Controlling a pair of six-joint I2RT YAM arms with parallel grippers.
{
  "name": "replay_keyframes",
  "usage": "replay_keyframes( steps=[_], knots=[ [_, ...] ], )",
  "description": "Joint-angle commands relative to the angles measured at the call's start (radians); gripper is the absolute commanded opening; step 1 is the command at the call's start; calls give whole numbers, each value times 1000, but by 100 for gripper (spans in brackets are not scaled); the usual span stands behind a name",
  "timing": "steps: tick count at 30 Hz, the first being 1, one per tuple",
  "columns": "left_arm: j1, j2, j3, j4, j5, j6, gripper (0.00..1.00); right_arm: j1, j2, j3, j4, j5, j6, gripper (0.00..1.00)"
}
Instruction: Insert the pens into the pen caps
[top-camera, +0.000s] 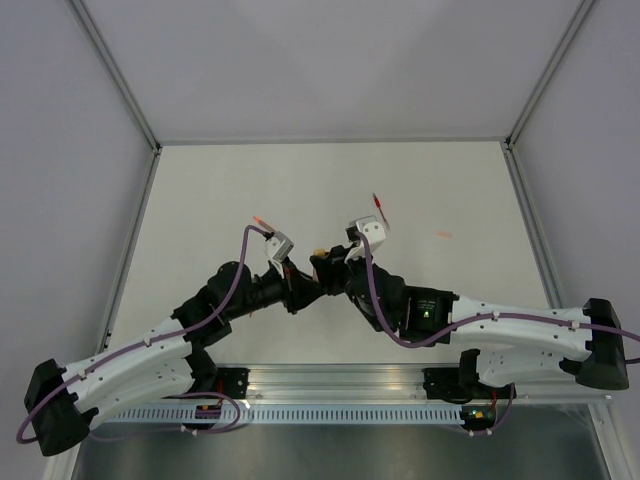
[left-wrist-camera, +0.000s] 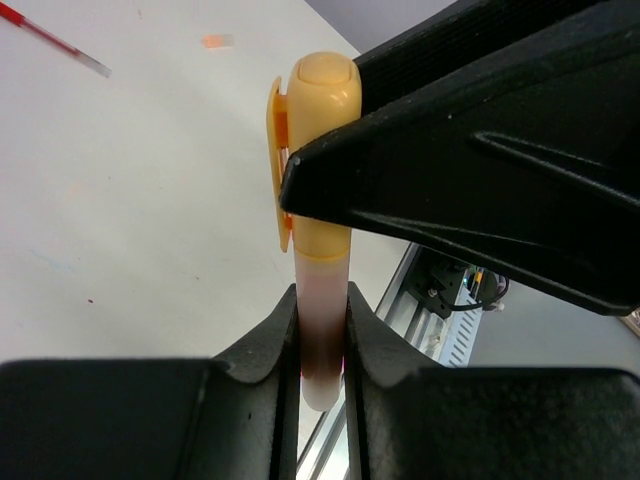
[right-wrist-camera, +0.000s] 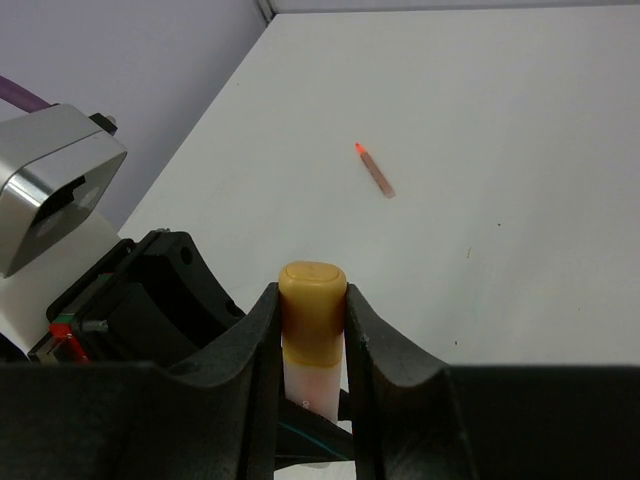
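The orange-peach pen (left-wrist-camera: 322, 330) stands between the fingers of my left gripper (left-wrist-camera: 322, 300), which is shut on its barrel. An orange pen cap (left-wrist-camera: 318, 150) with a clip sits over the pen's upper end. My right gripper (right-wrist-camera: 313, 300) is shut on that cap (right-wrist-camera: 312, 305), and its black fingers (left-wrist-camera: 480, 150) reach in from the right. Both grippers meet over the table's middle (top-camera: 318, 270). The red pen (top-camera: 380, 210) lies flat farther back, also seen in the left wrist view (left-wrist-camera: 50, 38). A reddish-pink pen lies on the table to the left (top-camera: 262, 221).
A tiny orange stub (top-camera: 443, 235) lies right of the red pen, and shows again in the left wrist view (left-wrist-camera: 215, 40). The white table (top-camera: 330, 180) is walled at the back and both sides. A metal rail (top-camera: 340, 410) runs along the near edge by the arm bases.
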Motion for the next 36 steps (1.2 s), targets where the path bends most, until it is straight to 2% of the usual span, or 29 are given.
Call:
replay_keyframes(
  steps=[1, 6, 7, 11, 17, 21, 25, 28, 33, 36],
  knots=[
    [14, -31, 21, 130, -107, -27, 2, 32, 2, -33, -44, -82, 10, 23],
    [14, -31, 21, 133, -103, -24, 2, 34, -24, -42, -18, -134, 27, 40],
    [14, -29, 19, 134, -97, -26, 2, 34, -27, -38, -18, -135, 21, 47],
    [14, -37, 9, 159, -61, -23, 2, 34, -50, -24, -32, -117, 10, 62],
    [14, -64, -14, 221, 25, -18, 2, 34, -148, -15, -70, -80, -48, 75],
    [14, -81, -30, 278, 118, -9, 2, 32, -210, 2, -93, -131, -126, 79],
    [14, -64, -30, 364, 300, -10, 2, 34, -277, 28, -93, -262, -218, 78],
    [14, -40, -36, 407, 382, -23, 2, 32, -312, 56, -130, -362, -264, 78],
    [14, -12, -42, 478, 457, -33, 2, 34, -382, 37, -122, -483, -307, 78],
    [14, -1, -39, 490, 480, -33, 2, 34, -397, 42, -122, -505, -320, 78]
  ],
)
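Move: The orange cap sits between the right fingertips, at that hand's own point, on the upright highlighter whose pale body the left fingers hold; from the left hand the cap is about 5 cm above, 2 cm ahead and level sideways. On the table some 27 cm below the right hand, the red pen lies roughly 34 cm ahead and 15 cm right, and the pink pen about 29 cm ahead and 19 cm left. The right fingers open wide and let go of the orange cap, then that hand backs off up and back towards the bases, drifting right, about 13 cm in all, swinging some 25 degrees counter-clockwise while its fingers tip upward. Once that opening is under way, the left hand, its pinch on the pale body unchanged, lifts the capped highlighter about 7 cm and draws it back some 6 cm, turning roughly 20 degrees clockwise and tilting. ##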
